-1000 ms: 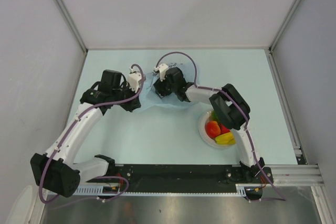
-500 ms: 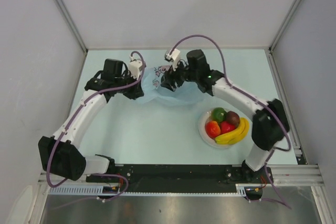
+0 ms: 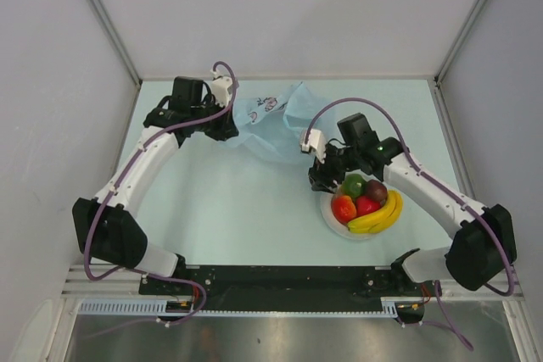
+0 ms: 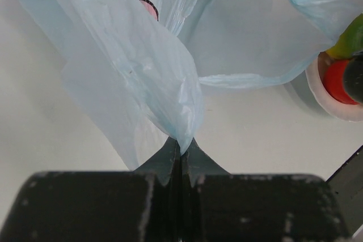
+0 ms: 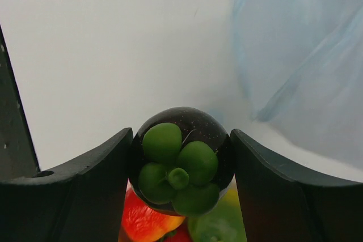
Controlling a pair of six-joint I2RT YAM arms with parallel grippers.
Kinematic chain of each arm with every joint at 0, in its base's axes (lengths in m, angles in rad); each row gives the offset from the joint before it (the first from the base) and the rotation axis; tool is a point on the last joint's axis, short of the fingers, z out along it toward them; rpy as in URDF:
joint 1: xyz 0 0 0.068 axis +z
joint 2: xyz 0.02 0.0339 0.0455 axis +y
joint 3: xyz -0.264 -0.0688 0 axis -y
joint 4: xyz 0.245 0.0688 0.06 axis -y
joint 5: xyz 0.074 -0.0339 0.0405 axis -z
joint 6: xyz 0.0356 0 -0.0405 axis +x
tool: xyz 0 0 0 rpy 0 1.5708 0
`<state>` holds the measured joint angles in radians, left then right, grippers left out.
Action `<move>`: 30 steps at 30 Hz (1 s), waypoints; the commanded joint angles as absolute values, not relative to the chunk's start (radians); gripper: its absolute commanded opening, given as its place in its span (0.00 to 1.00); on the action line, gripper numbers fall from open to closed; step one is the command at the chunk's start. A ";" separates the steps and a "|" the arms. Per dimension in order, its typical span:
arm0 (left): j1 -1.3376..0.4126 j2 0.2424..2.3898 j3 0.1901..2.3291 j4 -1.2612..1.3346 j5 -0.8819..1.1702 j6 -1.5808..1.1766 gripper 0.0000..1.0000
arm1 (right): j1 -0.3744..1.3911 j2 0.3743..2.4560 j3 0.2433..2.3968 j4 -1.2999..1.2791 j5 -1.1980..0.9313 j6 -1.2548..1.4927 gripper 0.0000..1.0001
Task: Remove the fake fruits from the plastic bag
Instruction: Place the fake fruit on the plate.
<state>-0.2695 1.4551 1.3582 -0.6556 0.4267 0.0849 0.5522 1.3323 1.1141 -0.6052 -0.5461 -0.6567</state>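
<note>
The plastic bag point(image 3: 273, 121) is light blue with a small print and lies crumpled at the back centre. My left gripper point(image 3: 227, 130) is shut on a pinched fold of the bag point(image 4: 148, 66), and its tips point(image 4: 181, 150) meet on the film. My right gripper point(image 3: 326, 181) is shut on a dark round fruit with a green calyx point(image 5: 180, 165), held just above the white plate point(image 3: 332, 219). On the plate lie a green fruit point(image 3: 354, 184), a dark one point(image 3: 377, 191), a red one point(image 3: 344, 208) and a yellow banana point(image 3: 378, 219). I cannot see into the bag.
The white plate point(image 4: 315, 83) sits right of centre, close to the bag's right edge. Grey walls enclose the pale table on three sides. A black rail point(image 3: 288, 279) runs along the near edge between the arm bases.
My right arm has swung from the bag to the plate, carrying the dark fruit. My left gripper has pulled its bag corner toward the back.
</note>
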 commanded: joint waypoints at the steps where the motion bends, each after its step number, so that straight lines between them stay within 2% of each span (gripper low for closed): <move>1: -0.262 1.434 1.382 -0.627 0.439 0.069 0.00 | 0.549 1.367 1.077 -0.647 -0.485 -0.718 0.49; 12: -0.264 1.378 1.322 -0.617 0.413 0.089 0.01 | 0.515 1.522 1.052 -0.603 -0.341 -0.762 0.51; 27: -0.264 1.407 1.341 -0.612 0.433 0.081 0.00 | 0.491 1.540 1.040 -0.647 -0.333 -0.784 0.56; 30: -0.264 1.402 1.335 -0.611 0.431 0.084 0.00 | 0.492 1.536 1.039 -0.663 -0.356 -0.784 0.59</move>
<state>-0.2695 1.4132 1.3220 -0.6395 0.4191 0.0860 0.4953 1.5398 1.0435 -0.6319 -0.3443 -0.7628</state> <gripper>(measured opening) 0.006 0.697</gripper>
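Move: The right gripper already holds the dark mangosteen. The free spot at the plate's far left edge lies roughly 6 cm to its right, 2 cm ahead and 13 cm below. The red fruit is about 7 cm right and 2 cm back of the hand, the green one some 10 cm right and 3 cm ahead, both about 12 cm down. From the left gripper, which keeps pinching the bag, that spot is roughly 28 cm right, 9 cm back and 18 cm down. Lower the right gripper about 10 cm to the free spot on the plate beside the red and green fruits, carrying it some 5 cm to the right and slightly forward as it sinks. Tip the left-pointing fingers about 20 degrees more steeply down, keep the mangosteen gripped, and ease to a stop there. ##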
